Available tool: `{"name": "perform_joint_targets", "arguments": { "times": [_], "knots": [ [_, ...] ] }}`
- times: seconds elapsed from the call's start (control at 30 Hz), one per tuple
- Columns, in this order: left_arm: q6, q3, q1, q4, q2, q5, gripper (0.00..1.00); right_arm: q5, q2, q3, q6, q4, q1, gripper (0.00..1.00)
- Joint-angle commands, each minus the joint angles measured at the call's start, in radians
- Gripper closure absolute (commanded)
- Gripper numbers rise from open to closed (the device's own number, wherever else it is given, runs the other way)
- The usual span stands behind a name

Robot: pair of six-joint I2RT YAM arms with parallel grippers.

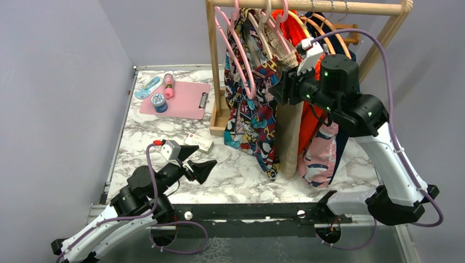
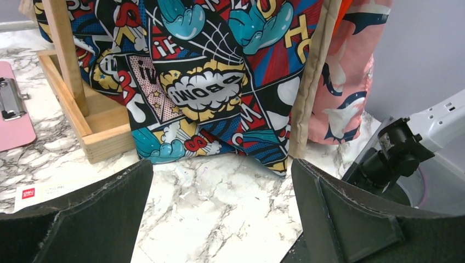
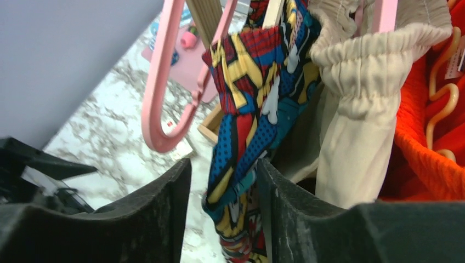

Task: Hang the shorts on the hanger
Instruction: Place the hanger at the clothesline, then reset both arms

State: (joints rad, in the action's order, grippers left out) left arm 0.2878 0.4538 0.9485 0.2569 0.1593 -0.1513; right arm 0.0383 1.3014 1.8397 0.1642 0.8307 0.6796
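The comic-print shorts (image 1: 249, 112) hang from the wooden rack, their lower hems down on the marble table (image 2: 214, 93). Above their waistband (image 3: 247, 60) a bit of a cream hanger (image 3: 272, 12) shows; in the top view it is the slim cream arm (image 1: 262, 34) among the pink ones. My right gripper (image 1: 277, 89) is raised at the shorts' right side. In its wrist view the right gripper (image 3: 224, 164) stands open around a hanging fold of the shorts, with a gap at the left finger. My left gripper (image 1: 200, 167) is held well above the table, and the left gripper (image 2: 221, 164) is wide open and holds nothing.
Pink hangers (image 1: 241, 60) hang left of the shorts. Plain beige shorts (image 1: 288, 131), an orange garment (image 3: 422, 137) and a pink shark-print garment (image 1: 321, 153) hang to the right. The rack's wooden base (image 2: 104, 131), a pink clipboard (image 1: 178, 98) and a small card box (image 1: 198, 142) are on the table.
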Motion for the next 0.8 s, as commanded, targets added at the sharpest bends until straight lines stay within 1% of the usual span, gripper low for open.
{"name": "perform_joint_targets", "arguments": {
  "times": [0.0,0.07,0.1,0.13,0.17,0.3,0.47,0.53,0.6,0.7,0.73,0.77],
  "knots": [
    [-0.004,-0.003,-0.001,-0.006,0.009,-0.028,0.01,-0.025,-0.09,-0.075,0.005,-0.048,0.003,0.43],
    [0.001,-0.001,-0.001,0.0,0.011,-0.043,0.01,-0.016,-0.147,-0.138,0.004,-0.111,0.003,0.35],
    [0.005,-0.001,-0.001,0.0,0.012,-0.054,0.01,0.006,-0.185,-0.173,0.012,-0.133,0.003,0.25],
    [0.009,-0.001,-0.001,0.004,0.014,-0.062,0.01,0.028,-0.211,-0.204,0.013,-0.151,0.003,0.2],
    [0.012,0.001,-0.001,0.005,0.016,-0.071,0.01,0.047,-0.237,-0.232,0.008,-0.161,0.003,0.17],
    [0.032,0.008,0.0,0.017,0.041,-0.109,0.01,0.078,-0.292,-0.304,0.008,-0.155,0.002,0.13],
    [0.06,0.024,-0.001,0.035,0.1,-0.146,0.01,0.054,-0.338,-0.397,0.054,-0.182,0.003,0.12],
    [0.089,0.035,-0.001,0.049,0.128,-0.181,0.01,0.051,-0.355,-0.443,0.078,-0.2,0.003,0.12],
    [0.132,0.057,-0.001,0.09,0.16,-0.254,0.01,0.076,-0.37,-0.469,0.096,-0.208,0.003,0.12],
    [0.212,0.099,0.0,0.176,0.218,-0.386,0.01,0.164,-0.401,-0.503,0.144,-0.218,0.003,0.09],
    [0.235,0.111,-0.001,0.199,0.238,-0.426,0.01,0.189,-0.418,-0.521,0.155,-0.23,0.003,0.08],
    [0.258,0.121,-0.001,0.225,0.257,-0.462,0.01,0.204,-0.436,-0.539,0.163,-0.244,0.003,0.02]
  ]
}}
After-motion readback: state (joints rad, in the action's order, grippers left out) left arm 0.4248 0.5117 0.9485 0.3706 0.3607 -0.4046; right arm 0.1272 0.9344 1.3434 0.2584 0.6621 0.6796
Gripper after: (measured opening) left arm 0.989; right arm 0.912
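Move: The right hand, fingers part-open, has the near corner of the hung shorts' waistband about 6 cm ahead and 3 cm left, level with it. The pink hanger's near end is some 8 cm left and 1 cm ahead, the beige trousers' waistband 8 cm ahead and 4 cm right, both level. From the left hand the shorts' waistband corner is roughly 19 cm ahead, 19 cm right and 18 cm higher. Right hand withdraws back-right from the shorts, opening wide, then sinks about 5 cm; left reaches forward and down. ##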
